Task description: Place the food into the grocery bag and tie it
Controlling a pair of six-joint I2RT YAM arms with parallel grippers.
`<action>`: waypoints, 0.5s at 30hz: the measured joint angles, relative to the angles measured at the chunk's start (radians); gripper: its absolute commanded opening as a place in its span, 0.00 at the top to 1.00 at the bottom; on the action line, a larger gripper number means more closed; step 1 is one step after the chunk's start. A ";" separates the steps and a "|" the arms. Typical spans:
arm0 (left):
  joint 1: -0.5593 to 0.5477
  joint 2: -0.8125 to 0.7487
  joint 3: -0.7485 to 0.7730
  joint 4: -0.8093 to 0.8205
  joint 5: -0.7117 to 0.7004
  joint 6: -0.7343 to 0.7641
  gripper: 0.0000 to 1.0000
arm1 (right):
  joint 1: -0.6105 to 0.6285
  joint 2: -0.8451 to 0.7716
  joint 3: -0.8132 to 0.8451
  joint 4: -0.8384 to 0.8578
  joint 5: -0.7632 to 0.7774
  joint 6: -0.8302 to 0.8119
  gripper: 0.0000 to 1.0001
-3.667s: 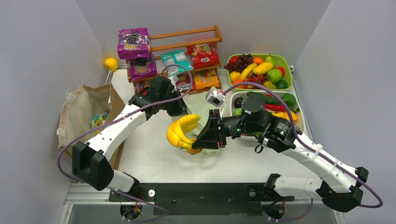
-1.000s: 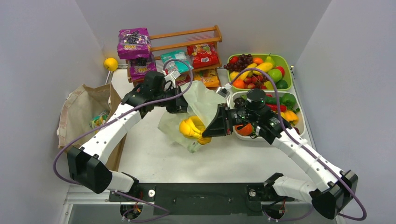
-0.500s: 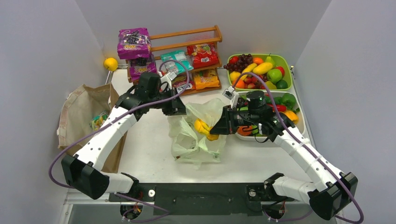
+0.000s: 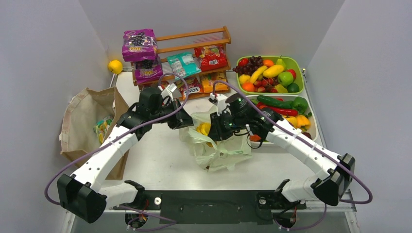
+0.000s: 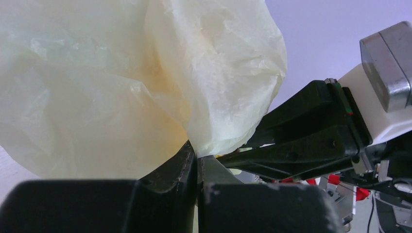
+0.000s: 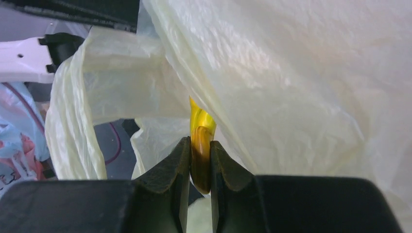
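Observation:
The grocery bag [image 4: 221, 148], thin pale green plastic, hangs crumpled mid-table between the two arms. My left gripper [image 4: 186, 121] is shut on the bag's upper edge, and the bag [image 5: 121, 82] bulges above the pinched jaws [image 5: 198, 162] in the left wrist view. My right gripper [image 4: 212, 130] is shut on the brown stem of the yellow banana bunch [image 4: 204, 128], which hangs at the bag's mouth. In the right wrist view the stem of the banana bunch [image 6: 201, 145] sits between the fingertips of the right gripper [image 6: 200, 158], with bag plastic [image 6: 291, 73] draped around it.
A brown paper bag [image 4: 90, 119] lies at the left. At the back, a wooden rack [image 4: 194, 36] holds snack packets [image 4: 140, 46]. On the right are a green tray [image 4: 301, 63] of fruit and a white tray [image 4: 311, 124] of vegetables. A yellow ball [image 4: 115, 66] lies at the back left.
My right gripper has carried the banana bunch down into the bag's mouth. The bag is still held up by my left gripper.

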 measured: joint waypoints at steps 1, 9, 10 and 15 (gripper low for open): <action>0.000 0.000 -0.014 0.012 -0.001 -0.012 1.00 | 0.018 0.022 0.013 -0.003 0.021 0.010 1.00; 0.000 -0.026 -0.080 0.086 -0.006 -0.082 1.00 | 0.037 0.077 0.055 -0.022 0.132 0.086 0.47; 0.000 -0.030 -0.083 0.092 -0.006 -0.086 1.00 | 0.037 0.077 0.059 -0.022 0.137 0.092 0.44; 0.000 -0.033 -0.087 0.116 -0.008 -0.102 1.00 | 0.043 0.075 0.063 -0.022 0.147 0.103 0.40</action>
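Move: The bananas are held at the right fingertips inside the mouth of the grocery bag, their middle some 2 cm to the left of that hand's point and 4 cm below it. The bag's body hangs about 3 cm back and 10 cm below, neither left nor right. The vegetable bin lies roughly 20 cm ahead, 27 cm to the right and 20 cm lower. For the left hand, shut on the bag's rim, the bananas are about 9 cm right, 6 cm back and 6 cm down. The bananas are let go into the grocery bag: the right hand eases about 1.5 cm forward, 1 cm left and 1 cm down in the bag's mouth, turning slightly clockwise, while its fingers open from nearly shut to a little over half wide and then it hovers there. The left fingers stay shut on the rim and hold the mouth up, almost in place. ##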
